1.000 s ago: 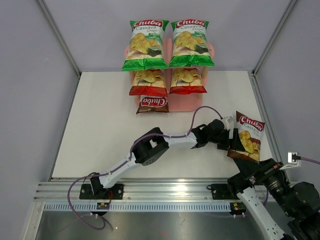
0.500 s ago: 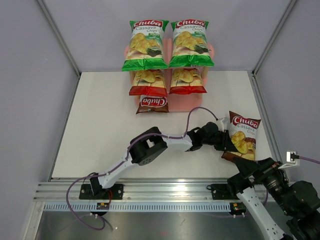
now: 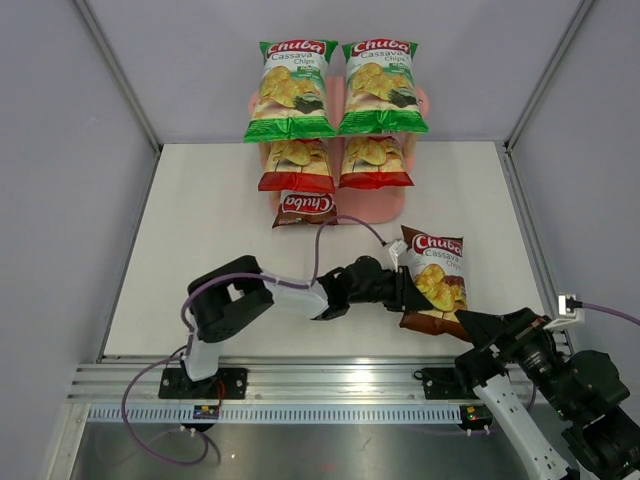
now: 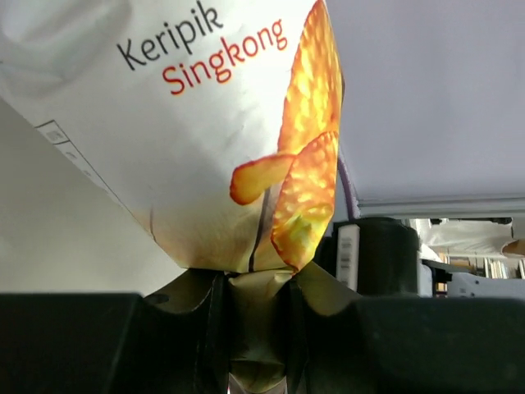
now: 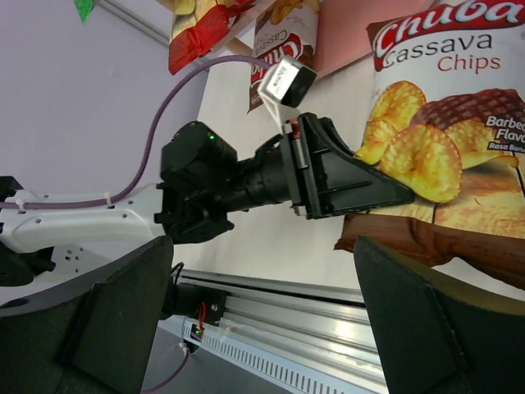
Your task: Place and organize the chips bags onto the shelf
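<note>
My left gripper (image 3: 408,291) is shut on the lower left edge of a dark brown chips bag (image 3: 434,281), held upright over the table right of centre. In the left wrist view the black fingers (image 4: 189,328) pinch a fold of the bag's pale back (image 4: 205,148). The right gripper (image 3: 486,327) stands open just below the bag, nothing between its fingers (image 5: 107,312); that view shows the bag (image 5: 459,164) and the left gripper (image 5: 385,193). The pink shelf (image 3: 372,207) carries two green bags (image 3: 292,90) on top, two red bags (image 3: 296,165) in the middle and one brown bag (image 3: 305,207) at the bottom left.
The white table (image 3: 200,250) is walled by grey panels on the left, right and back. An aluminium rail (image 3: 320,385) runs along the near edge. A purple cable (image 3: 345,225) loops from the left arm near the shelf's foot.
The left gripper shut on the dark brown bag and carried it left, from the table's right side toward the middle. The right gripper stayed open.
</note>
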Robot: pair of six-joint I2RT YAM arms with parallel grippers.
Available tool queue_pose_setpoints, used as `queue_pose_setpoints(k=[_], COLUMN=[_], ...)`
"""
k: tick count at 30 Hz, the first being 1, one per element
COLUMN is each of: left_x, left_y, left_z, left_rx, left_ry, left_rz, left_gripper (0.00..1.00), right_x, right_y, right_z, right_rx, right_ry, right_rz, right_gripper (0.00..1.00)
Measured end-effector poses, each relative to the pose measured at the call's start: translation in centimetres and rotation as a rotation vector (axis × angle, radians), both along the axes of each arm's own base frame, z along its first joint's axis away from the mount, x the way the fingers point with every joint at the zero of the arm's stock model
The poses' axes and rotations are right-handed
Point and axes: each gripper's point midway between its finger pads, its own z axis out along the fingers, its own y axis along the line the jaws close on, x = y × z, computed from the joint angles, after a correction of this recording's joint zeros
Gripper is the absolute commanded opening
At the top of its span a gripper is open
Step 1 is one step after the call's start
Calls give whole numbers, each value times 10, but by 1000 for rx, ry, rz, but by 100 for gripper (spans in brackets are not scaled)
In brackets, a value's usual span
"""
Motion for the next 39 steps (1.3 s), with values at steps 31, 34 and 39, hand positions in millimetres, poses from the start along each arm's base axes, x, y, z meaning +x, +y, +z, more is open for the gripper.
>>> queue_pose_setpoints(k=[31,34,39], left_x=[8,9,8], left_y=[200,216,234], left_z=[253,262,259], left_rx=[-288,-332,-380], left_ry=[-399,-404,-399], left_rz=[606,655,702], left_gripper=[11,11,10], right_x=[42,61,91], right_y=[121,137,156], right_z=[38,39,57], right_rx=[407,426,465], right_ry=[-60,-31,-78], right_rz=[518,551,592], right_gripper=[99,99,99])
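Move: The left gripper already holds the brown chips bag by its left side, the bag's middle roughly 3 cm ahead and 4 cm right at about finger height. From the left hand, the lower shelf's free right half is about 30 cm ahead, 11 cm left and 6 cm lower; the brown bag beside it is roughly 29 cm ahead, 30 cm left and 6 cm lower. From the empty right gripper, the held bag lies about 12 cm ahead, 4 cm left and 18 cm below. Keep the left gripper shut on the bag and lift it about 26 cm while carrying it some 23 cm left, turning the wrist counter-clockwise some 40 degrees. Bring the wide-open right gripper left about 16 cm, then also forward about 9, turning counter-clockwise and rolling its left side up, until its fingers are close to the bag's lower right corner. ##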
